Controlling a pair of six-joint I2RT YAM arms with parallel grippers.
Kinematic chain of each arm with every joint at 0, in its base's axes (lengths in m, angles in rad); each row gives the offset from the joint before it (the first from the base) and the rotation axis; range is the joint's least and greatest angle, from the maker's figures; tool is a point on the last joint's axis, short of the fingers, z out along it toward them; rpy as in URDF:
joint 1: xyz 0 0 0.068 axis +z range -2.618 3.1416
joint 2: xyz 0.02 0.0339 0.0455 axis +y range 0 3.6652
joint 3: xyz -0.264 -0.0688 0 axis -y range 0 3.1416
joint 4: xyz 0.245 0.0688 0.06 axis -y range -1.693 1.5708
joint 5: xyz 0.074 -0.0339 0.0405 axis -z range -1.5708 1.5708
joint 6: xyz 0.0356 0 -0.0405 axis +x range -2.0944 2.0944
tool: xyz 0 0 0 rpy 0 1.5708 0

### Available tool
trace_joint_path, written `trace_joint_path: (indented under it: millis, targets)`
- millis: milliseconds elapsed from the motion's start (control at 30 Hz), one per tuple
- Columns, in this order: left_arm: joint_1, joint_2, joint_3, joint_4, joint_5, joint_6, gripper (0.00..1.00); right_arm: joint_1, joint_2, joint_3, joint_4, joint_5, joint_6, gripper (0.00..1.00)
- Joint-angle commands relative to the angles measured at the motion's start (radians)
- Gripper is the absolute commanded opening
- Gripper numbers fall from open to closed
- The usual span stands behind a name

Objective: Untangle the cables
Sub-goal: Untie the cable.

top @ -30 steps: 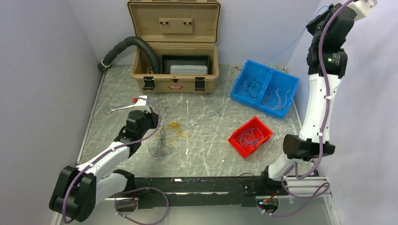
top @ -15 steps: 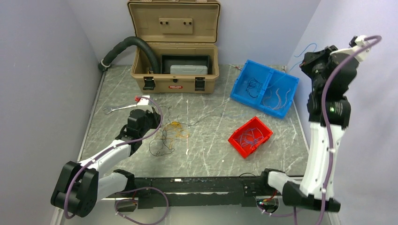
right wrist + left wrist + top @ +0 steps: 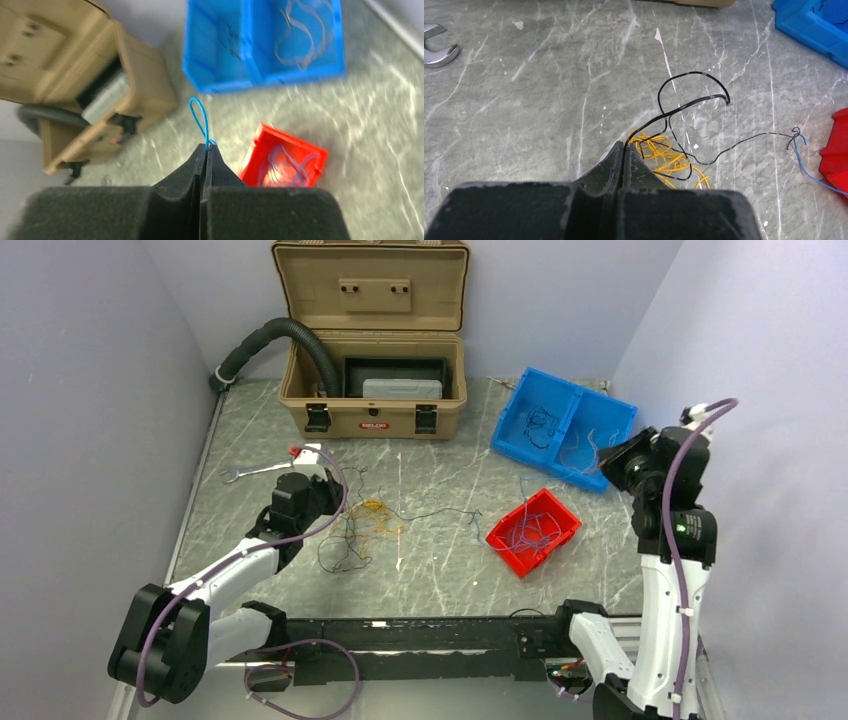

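Note:
The cables lie mid-table as a loose tangle: a yellow bundle crossed by black wires. My left gripper sits at the tangle's left edge, shut on a black cable that loops ahead. One black strand runs right to a knot with a blue cable. My right gripper hangs above the table's right side, shut on that blue cable, whose small loop sticks out of the tips. The cable trails down towards the red bin.
The red bin holds blue wires. A two-part blue bin at the back right holds black and pale wires. An open tan case with a black corrugated hose stands at the back. A wrench lies left.
My right arm has swung down from high by the back wall to just above the right side, still holding the blue cable. The black strand is drawn out to the right. The left arm barely moved.

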Motion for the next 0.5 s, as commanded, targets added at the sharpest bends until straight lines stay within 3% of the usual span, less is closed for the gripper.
trace_joint_path:
  millis: [0, 167, 467]
  targets:
    - [-0.007, -0.008, 0.046, 0.029, 0.023, 0.003, 0.00, -0.003, -0.028, -0.159, -0.095, -0.008, 0.042, 0.00]
    - [-0.009, -0.002, 0.052, 0.022, 0.020, 0.008, 0.00, -0.002, -0.056, -0.345, 0.024, 0.009, 0.076, 0.00]
    - [-0.010, 0.004, 0.057, 0.017, 0.013, 0.015, 0.00, 0.056, 0.034, -0.550, 0.168, 0.059, 0.119, 0.00]
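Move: The red box, with much of the blue cable already lying in it, is roughly 32 cm below the right hand, about level with it fore and aft and some 4 cm to its left. The blue bin stands about 23 cm farther out than the red box and 10 cm to its right; the black cable's far end lies some 12 cm left of the red box and 4 cm farther out. From the left hand the red box is about 37 cm right, 6 cm back and 9 cm below. Still pinching the blue cable in shut fingers, the right hand brings it almost straight down towards the red box, sinking quickly by about 19 cm and easing off a little towards the end. The wrist tips the fingers some 25 degrees farther down as it goes, and the grip stays closed. ##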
